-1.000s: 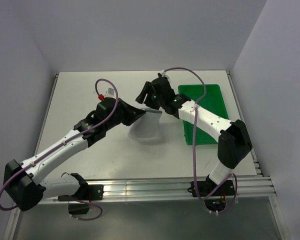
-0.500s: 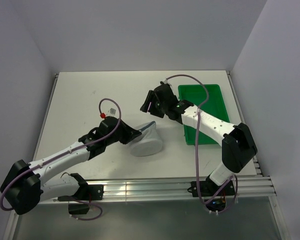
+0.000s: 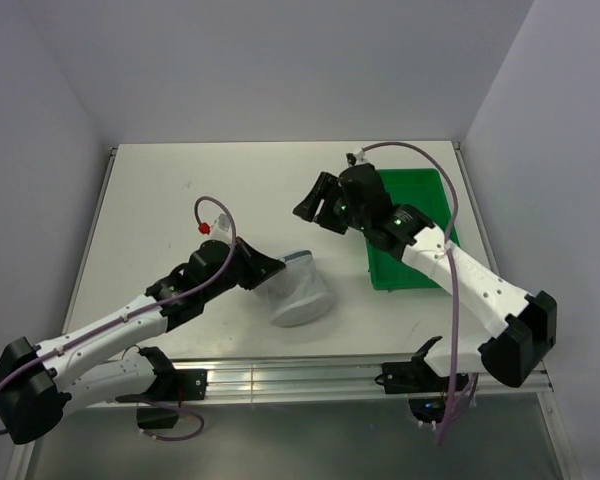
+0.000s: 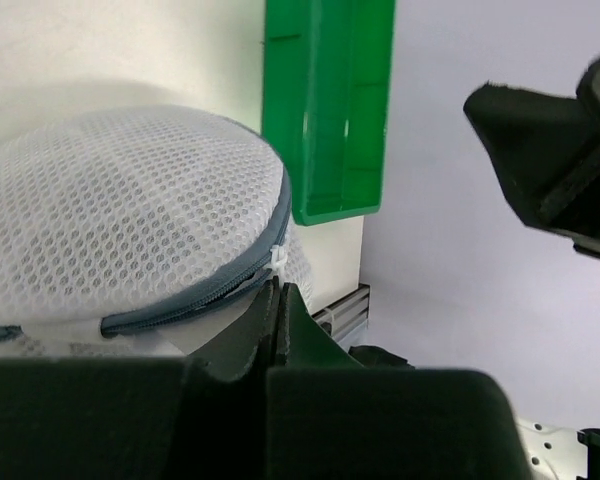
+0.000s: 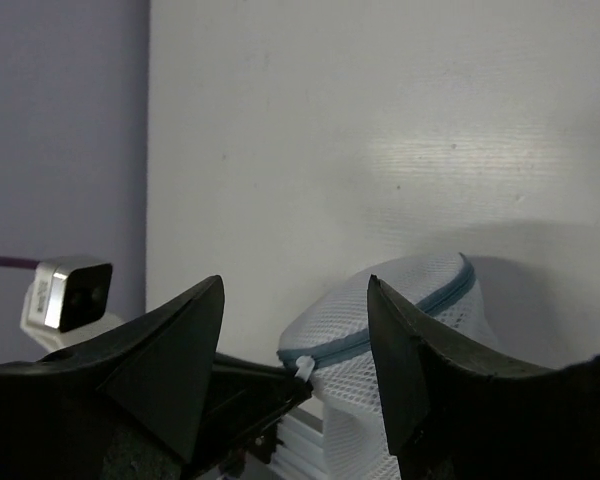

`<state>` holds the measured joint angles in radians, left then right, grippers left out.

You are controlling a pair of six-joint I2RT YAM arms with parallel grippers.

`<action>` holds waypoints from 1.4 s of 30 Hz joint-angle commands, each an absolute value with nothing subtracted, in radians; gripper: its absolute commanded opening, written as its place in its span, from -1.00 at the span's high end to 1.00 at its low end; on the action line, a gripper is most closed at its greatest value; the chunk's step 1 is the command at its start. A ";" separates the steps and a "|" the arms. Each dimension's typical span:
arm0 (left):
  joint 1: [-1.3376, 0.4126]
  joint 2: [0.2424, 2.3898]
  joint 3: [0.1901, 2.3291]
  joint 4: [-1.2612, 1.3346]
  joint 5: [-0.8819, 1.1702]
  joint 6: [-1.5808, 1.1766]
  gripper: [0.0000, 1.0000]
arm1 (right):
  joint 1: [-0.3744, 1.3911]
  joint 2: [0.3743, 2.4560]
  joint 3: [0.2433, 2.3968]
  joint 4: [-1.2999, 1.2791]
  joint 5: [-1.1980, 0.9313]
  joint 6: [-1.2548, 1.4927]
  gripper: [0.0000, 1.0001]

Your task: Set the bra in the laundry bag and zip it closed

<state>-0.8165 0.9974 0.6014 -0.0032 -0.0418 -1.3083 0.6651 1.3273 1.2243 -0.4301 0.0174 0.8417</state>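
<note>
The laundry bag (image 3: 302, 296), a domed white mesh pouch with a grey-blue zipper, hangs from my left gripper over the front middle of the table. My left gripper (image 3: 269, 271) is at its left edge, shut, with its tips (image 4: 278, 291) pinching the white zipper pull (image 4: 277, 259). The zipper runs round the bag's (image 4: 120, 220) rim and looks closed where it shows. My right gripper (image 3: 316, 207) hovers open behind the bag, apart from it, and nothing sits between its fingers (image 5: 293, 283). From there the bag (image 5: 405, 320) shows below. The bra is hidden in every view.
A green plastic tray (image 3: 421, 198) lies at the right of the table, under the right arm, and its end (image 4: 326, 100) stands just beyond the bag. The aluminium rail (image 3: 310, 375) runs along the near edge. White walls close in three sides.
The bag, held up by my left gripper alone earlier, now hangs lower and nearer the front. My left gripper drew back toward the near left with the pull. My right gripper moved right, away from the bag.
</note>
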 commanded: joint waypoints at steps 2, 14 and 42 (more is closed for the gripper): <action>-0.841 0.992 0.672 0.026 -0.077 -1.252 1.00 | 0.675 1.240 1.142 -0.463 -0.075 0.911 -0.32; -0.969 1.038 0.693 0.046 -0.138 -1.233 1.00 | 0.712 1.049 0.911 -0.477 -0.190 1.111 -0.31; -1.186 1.077 0.726 0.031 -0.377 -1.166 1.00 | 0.690 0.953 0.767 -0.514 -0.215 1.318 -0.31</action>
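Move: The laundry bag's zip pull is some 9 cm back, 6 cm left and 10 cm below the open right hand. It sits right at the closed left fingers, about 1 cm ahead, where they hold the zip end. The bag's body hangs roughly 11 cm back, 2 cm left and 15 cm below the right hand. The green bin stands about 6 cm ahead, 24 cm right and 20 cm below the right hand. Right hand swings back 13 cm and down 7 cm, still open, towards the zip pull; left drags the bag back-right. ##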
